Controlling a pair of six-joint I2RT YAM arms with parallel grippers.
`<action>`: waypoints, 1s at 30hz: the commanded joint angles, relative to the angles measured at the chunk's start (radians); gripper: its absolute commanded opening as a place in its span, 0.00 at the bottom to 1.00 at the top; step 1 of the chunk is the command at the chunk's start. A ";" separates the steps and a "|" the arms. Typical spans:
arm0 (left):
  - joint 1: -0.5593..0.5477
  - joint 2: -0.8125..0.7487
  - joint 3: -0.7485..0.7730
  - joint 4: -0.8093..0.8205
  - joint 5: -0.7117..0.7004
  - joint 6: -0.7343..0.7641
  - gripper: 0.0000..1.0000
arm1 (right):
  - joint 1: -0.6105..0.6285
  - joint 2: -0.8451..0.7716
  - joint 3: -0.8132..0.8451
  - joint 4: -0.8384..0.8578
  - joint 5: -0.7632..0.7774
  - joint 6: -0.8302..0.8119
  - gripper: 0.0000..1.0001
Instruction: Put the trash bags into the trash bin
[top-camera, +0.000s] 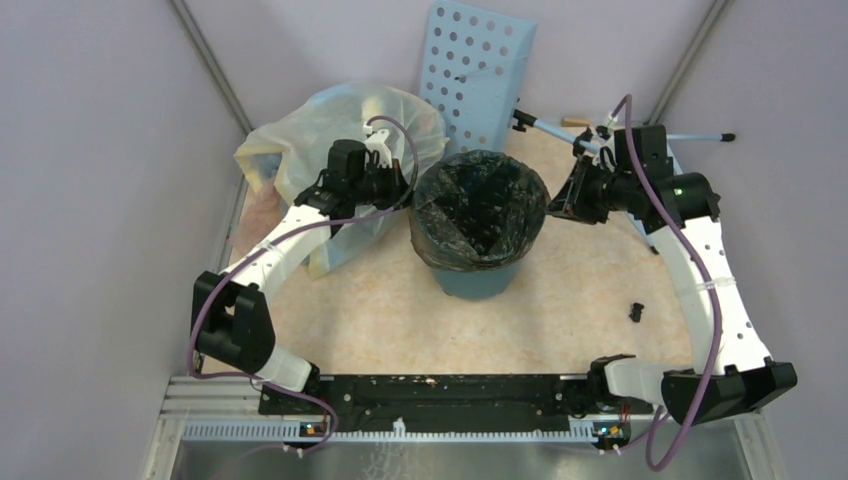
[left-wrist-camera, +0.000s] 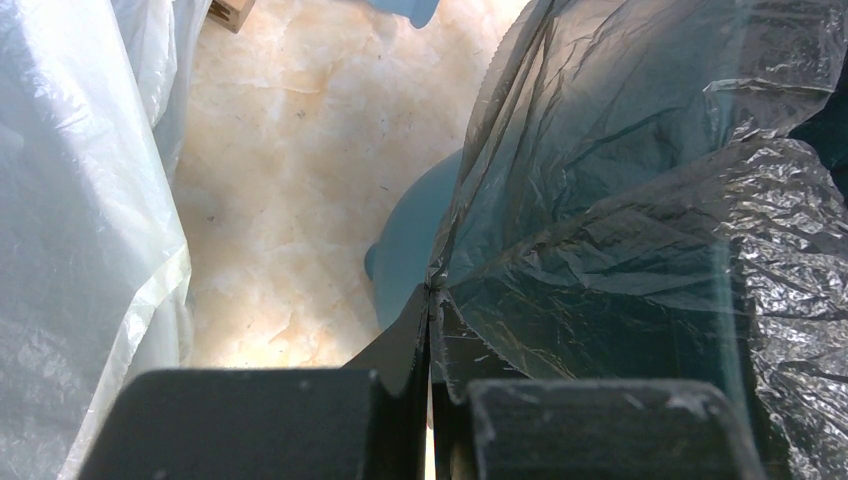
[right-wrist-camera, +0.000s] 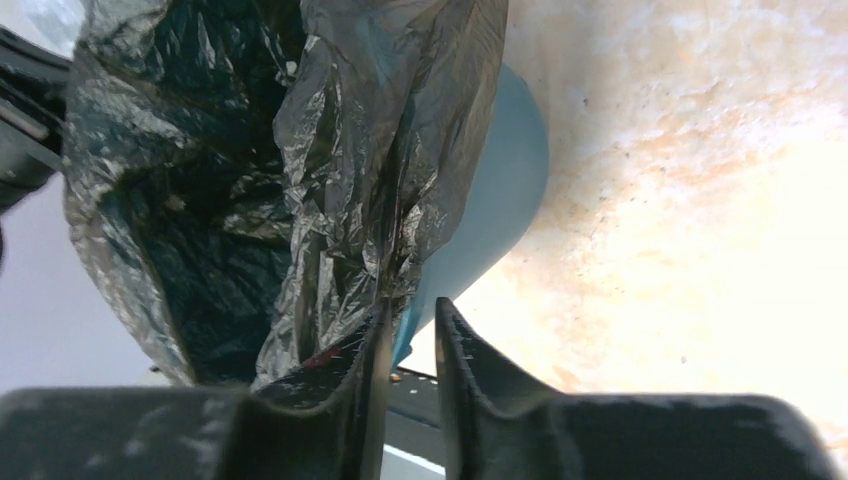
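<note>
The teal-green trash bin (top-camera: 470, 278) stands upright in the middle of the table. The dark crinkly trash bag (top-camera: 480, 205) lines it, its edge draped over the rim. My left gripper (top-camera: 408, 187) is at the bin's left rim, shut on a fold of the bag's edge (left-wrist-camera: 432, 295); the bag (left-wrist-camera: 620, 200) stretches right and the bin wall (left-wrist-camera: 410, 250) shows below. My right gripper (top-camera: 560, 205) is at the bin's right rim. In the right wrist view its jaws (right-wrist-camera: 412, 305) stand slightly apart with nothing between them. The bag (right-wrist-camera: 330, 150) hangs against the outside of one finger, over the bin (right-wrist-camera: 500, 190).
A large pale yellowish stuffed bag (top-camera: 300, 140) sits behind my left arm and also shows in the left wrist view (left-wrist-camera: 80, 200). A light blue perforated panel (top-camera: 478, 70) leans at the back. A thin rod (top-camera: 690, 135) lies back right. A small black piece (top-camera: 636, 311) lies near my right arm.
</note>
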 joint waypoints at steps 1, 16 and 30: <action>0.002 -0.033 0.027 0.007 0.008 0.014 0.00 | -0.005 -0.010 0.050 0.010 -0.025 -0.022 0.31; 0.001 -0.042 0.017 0.008 0.005 0.006 0.00 | -0.005 0.087 0.163 -0.046 0.020 -0.079 0.42; 0.002 -0.054 0.008 -0.005 -0.003 0.012 0.00 | -0.130 -0.026 -0.108 0.262 -0.164 0.158 0.57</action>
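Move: The black bag's right-hand rim lies right by the right hand: about 3 cm ahead, 2 cm to its left and 4 cm lower. The trash bin under the bag is centred some 8 cm ahead and 13 cm left of the right hand, its middle roughly 18 cm below. From the left hand, shut on the opposite rim, the bag's right-hand rim is some 28 cm to the right, about 4 cm back and roughly level. Forward by about 3 cm goes the right hand, along the right side of the bag's rim, first rising 1.5 cm and at the end sinking back to its starting height. Its fingers spread from nearly shut to about half open beside the loose hem. The left hand stays put, still pinching the bag's left edge. ##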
